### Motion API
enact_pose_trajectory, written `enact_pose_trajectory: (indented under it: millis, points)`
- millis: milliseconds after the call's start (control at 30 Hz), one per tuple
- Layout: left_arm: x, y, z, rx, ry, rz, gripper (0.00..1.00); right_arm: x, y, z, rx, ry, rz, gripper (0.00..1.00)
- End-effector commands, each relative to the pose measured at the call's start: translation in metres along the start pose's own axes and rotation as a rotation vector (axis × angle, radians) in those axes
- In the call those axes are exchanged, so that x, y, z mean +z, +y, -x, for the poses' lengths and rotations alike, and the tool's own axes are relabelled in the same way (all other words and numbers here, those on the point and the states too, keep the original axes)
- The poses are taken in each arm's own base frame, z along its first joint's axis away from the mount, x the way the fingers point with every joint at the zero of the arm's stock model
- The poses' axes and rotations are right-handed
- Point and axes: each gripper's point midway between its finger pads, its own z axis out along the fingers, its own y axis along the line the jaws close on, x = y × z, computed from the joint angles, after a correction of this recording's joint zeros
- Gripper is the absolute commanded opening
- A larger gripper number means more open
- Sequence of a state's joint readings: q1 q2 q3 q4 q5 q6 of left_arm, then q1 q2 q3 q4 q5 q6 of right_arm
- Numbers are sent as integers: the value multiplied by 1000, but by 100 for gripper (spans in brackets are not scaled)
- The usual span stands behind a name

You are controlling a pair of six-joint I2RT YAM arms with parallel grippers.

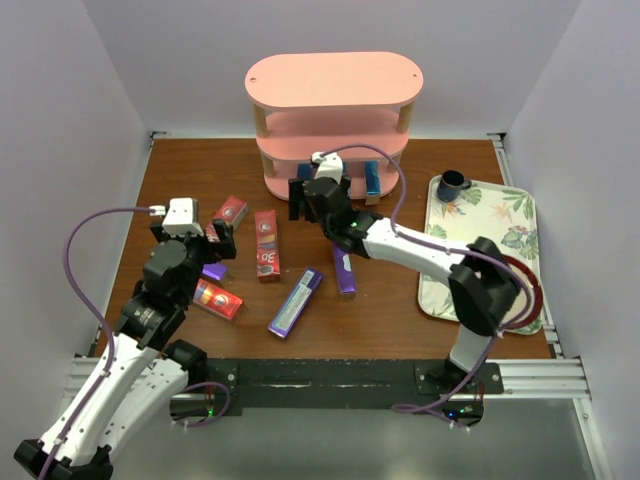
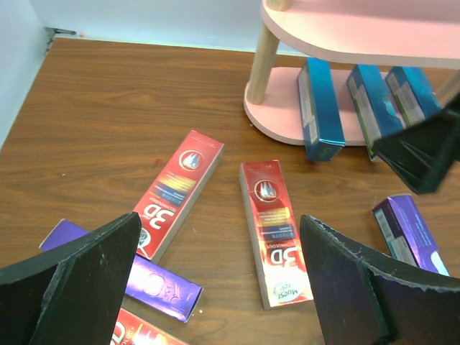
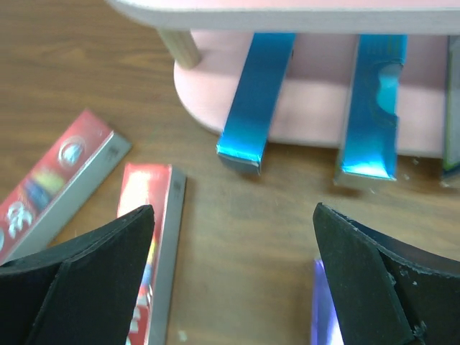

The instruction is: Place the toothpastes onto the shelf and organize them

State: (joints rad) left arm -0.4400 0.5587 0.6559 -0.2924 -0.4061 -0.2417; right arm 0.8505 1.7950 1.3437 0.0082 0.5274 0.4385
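The pink shelf (image 1: 330, 85) stands at the back of the table. Three blue toothpastes (image 2: 318, 108) (image 2: 370, 108) (image 2: 411, 93) lie side by side on its lowest board (image 3: 316, 86), their near ends sticking out over the edge. On the table lie red toothpastes (image 1: 231, 213) (image 1: 266, 244) (image 1: 217, 298) and purple ones (image 1: 295, 302) (image 1: 344, 270) (image 1: 214, 270). My right gripper (image 3: 233, 280) hangs open and empty just in front of the lowest board. My left gripper (image 2: 219, 280) is open above two red cartons (image 2: 176, 190) (image 2: 277, 230), holding nothing.
A floral tray (image 1: 490, 215) with a dark mug (image 1: 452, 184) on it sits at the right side of the table. Pale walls close in the table at the left, back and right.
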Motion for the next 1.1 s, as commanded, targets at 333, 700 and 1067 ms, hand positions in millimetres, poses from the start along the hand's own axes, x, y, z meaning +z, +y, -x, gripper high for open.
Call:
enact_pose_trajectory:
  millis: [333, 700, 1067]
  points:
    - [4, -24, 1, 17, -11, -127, 97, -91, -74, -47, -70, 69, 12, 98]
    - [4, -23, -1, 22, -10, -126, 97, -114, -80, -102, -42, -20, 45, 98]
    - [5, -22, -2, 25, -6, -121, 97, -122, -81, -143, -39, 22, -14, 95]
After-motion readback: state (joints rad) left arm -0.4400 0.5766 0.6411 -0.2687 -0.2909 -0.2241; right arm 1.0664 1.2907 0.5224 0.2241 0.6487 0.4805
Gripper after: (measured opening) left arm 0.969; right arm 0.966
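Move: The purple box, next to be fetched, lies about 11 cm back, 5 cm right and 14 cm below the open right hand. From the same hand, the blue box just set on the shelf is some 9 cm ahead, 4 cm left and 12 cm down; the upright red box is about 7 cm back and 13 cm left, the purple-white box 21 cm back and 6 cm left. From the left hand, the purple box is roughly 30 cm right, 2 cm ahead and 21 cm below. The empty right hand leaves the shelf front, drawing back about 16 cm and slanting right, nearly level at first and then sinking some 9 cm, and near the end it comes 2–3 cm back to the left, so that it hovers above the near part of the purple box with the box showing between its wide-open fingers, not yet touching. Its wrist turns only slightly, while the open left hand drifts about 2 cm to the right and swings a few degrees clockwise, then waits high above the table. ##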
